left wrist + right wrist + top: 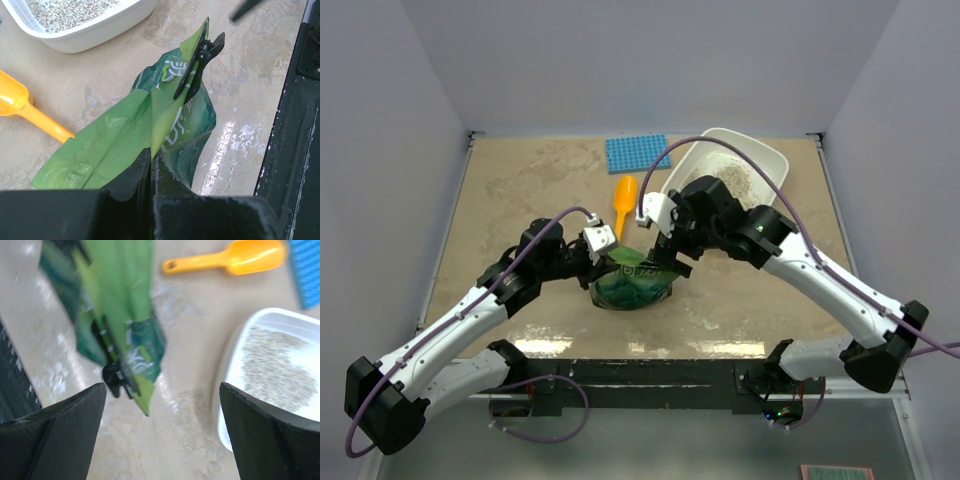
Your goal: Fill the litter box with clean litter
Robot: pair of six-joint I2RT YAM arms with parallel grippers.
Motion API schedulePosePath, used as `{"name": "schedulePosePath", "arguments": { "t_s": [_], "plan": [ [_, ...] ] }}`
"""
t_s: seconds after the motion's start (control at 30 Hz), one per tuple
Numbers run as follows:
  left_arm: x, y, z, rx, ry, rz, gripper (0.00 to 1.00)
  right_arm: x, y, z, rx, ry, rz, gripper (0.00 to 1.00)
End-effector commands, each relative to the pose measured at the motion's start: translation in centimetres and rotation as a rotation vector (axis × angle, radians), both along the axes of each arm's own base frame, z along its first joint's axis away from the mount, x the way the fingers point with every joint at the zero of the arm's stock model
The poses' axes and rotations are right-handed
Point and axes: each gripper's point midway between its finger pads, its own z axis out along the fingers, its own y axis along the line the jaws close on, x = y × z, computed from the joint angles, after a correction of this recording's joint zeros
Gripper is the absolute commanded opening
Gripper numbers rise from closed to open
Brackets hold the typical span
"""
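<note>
The white litter box (772, 158) stands at the back right with a layer of clean litter (733, 181) in it; both also show in the right wrist view, litter box (226, 390) and clean litter (270, 360). A green foil bag (632, 285) stands at the table's centre, its folded top held by a black clip (197, 65). My left gripper (150, 165) is shut on the bag's (125, 135) upper flap. My right gripper (162, 400) hangs open just beside the clip (117, 376), with nothing between its fingers.
An orange scoop (624, 200) lies left of the litter box, its handle toward the bag. A blue studded mat (637, 152) sits at the back edge. Grey walls close the table on three sides. A black frame (295, 150) runs along the near edge.
</note>
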Motion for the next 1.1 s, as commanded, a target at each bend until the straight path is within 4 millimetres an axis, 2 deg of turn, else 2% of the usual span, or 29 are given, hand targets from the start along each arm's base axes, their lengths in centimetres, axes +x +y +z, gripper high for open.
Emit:
{"name": "schedulePosePath", "arguments": {
  "t_s": [0.0,0.03,0.07,0.1,0.17,0.2,0.23,0.27,0.3,0.33,0.37,0.4,0.43,0.47,0.5,0.53,0.77,0.83,0.87,0.9,1.07],
  "plan": [
    [1.0,-1.0,3.5,-0.085,-0.104,-0.007,0.0,4.3,-1.8,9.5,0.263,-0.202,-0.435,0.98],
    [1.3,-1.0,4.1,-0.089,-0.114,0.002,0.01,5.2,-2.8,11.0,0.279,-0.244,-0.528,0.99],
    [1.5,-1.0,4.2,-0.083,-0.113,0.008,0.02,5.1,-3.0,10.5,0.264,-0.211,-0.57,0.98],
    [1.7,-1.0,4.6,-0.082,-0.116,0.016,0.04,5.2,-3.0,11.7,0.286,-0.211,-0.584,0.98],
    [2.1,-1.0,6.2,-0.077,-0.122,0.024,0.12,5.2,-3.2,11.9,0.296,-0.185,-0.638,0.98],
    [2.2,-1.0,8.2,-0.087,-0.141,0.025,0.21,5.3,-3.1,12.3,0.315,-0.184,-0.652,0.98],
    [2.4,-1.0,9.2,-0.091,-0.15,0.034,0.26,5.5,-3.4,12.5,0.329,-0.195,-0.684,0.99],
    [2.5,-1.0,10.3,-0.102,-0.162,0.038,0.38,5.6,-3.4,12.9,0.373,-0.188,-0.725,0.98],
    [2.5,-1.0,11.5,-0.113,-0.181,0.04,0.75,5.8,-3.7,13.1,0.39,-0.19,-0.757,0.99],
    [2.8,-0.8,14.1,-0.14,-0.218,0.065,0.95,5.9,-3.8,13.3,0.404,-0.191,-0.784,0.99],
    [3.1,-0.5,15.4,-0.155,-0.23,0.093,0.99,6.3,-4.5,13.6,0.43,-0.202,-0.859,0.98],
    [3.5,-0.1,16.5,-0.176,-0.22,0.141,1.0,6.5,-4.7,14.2,0.453,-0.208,-0.89,0.99],
    [4.3,0.9,19.0,-0.197,-0.247,0.229,1.0,6.6,-4.9,14.5,0.467,-0.211,-0.915,0.98],
    [4.8,1.2,19.7,-0.203,-0.239,0.271,1.0,6.7,-5.1,14.9,0.496,-0.21,-0.946,0.98],
    [4.8,1.7,21.4,-0.218,-0.241,0.3,1.0,6.9,-5.5,15.7,0.523,-0.225,-0.971,0.98],
    [5.3,2.2,21.8,-0.212,-0.245,0.337,1.0,6.7,-5.8,16.4,0.549,-0.235,-0.983,0.98],
    [7.0,4.0,22.8,-0.29,-0.188,0.54,1.0,6.3,-7.8,20.6,0.729,-0.299,-1.049,0.98],
    [7.5,4.8,22.5,-0.313,-0.19,0.607,1.0,6.1,-8.0,20.5,0.747,-0.303,-1.055,0.99],
    [7.3,5.3,22.8,-0.336,-0.192,0.629,1.0,5.7,-8.5,21.2,0.786,-0.312,-1.055,0.99],
    [7.3,5.5,22.6,-0.34,-0.193,0.642,1.0,5.7,-8.6,20.6,0.778,-0.312,-1.058,0.99],
    [7.1,6.4,23.0,-0.347,-0.201,0.676,1.0,5.2,-9.6,20.2,0.803,-0.339,-1.061,0.98]
  ]
}}
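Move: The litter bag stands under my left hand, its top edge still pinched there, its middle about 7 cm to the right and 12 cm below. The black clip on the bag's top sits some 12 cm right and 1 cm ahead. From my already open right hand, the clip is about 3 cm back, 2 cm left and 7 cm below. From that hand, the orange scoop lies roughly 18 cm ahead and 12 cm left; the litter box, about 24 cm ahead and 12 cm right. I open my left fingers wide and let go of the bag's top, then lift that hand about 24 cm and ease down a little, carrying it forward and left while it turns some 35 degrees counter-clockwise. Empty and open, my right hand keeps climbing away from the clip, about 20 cm, going right and somewhat forward as it swings nearly 60 degrees clockwise and rolls. ##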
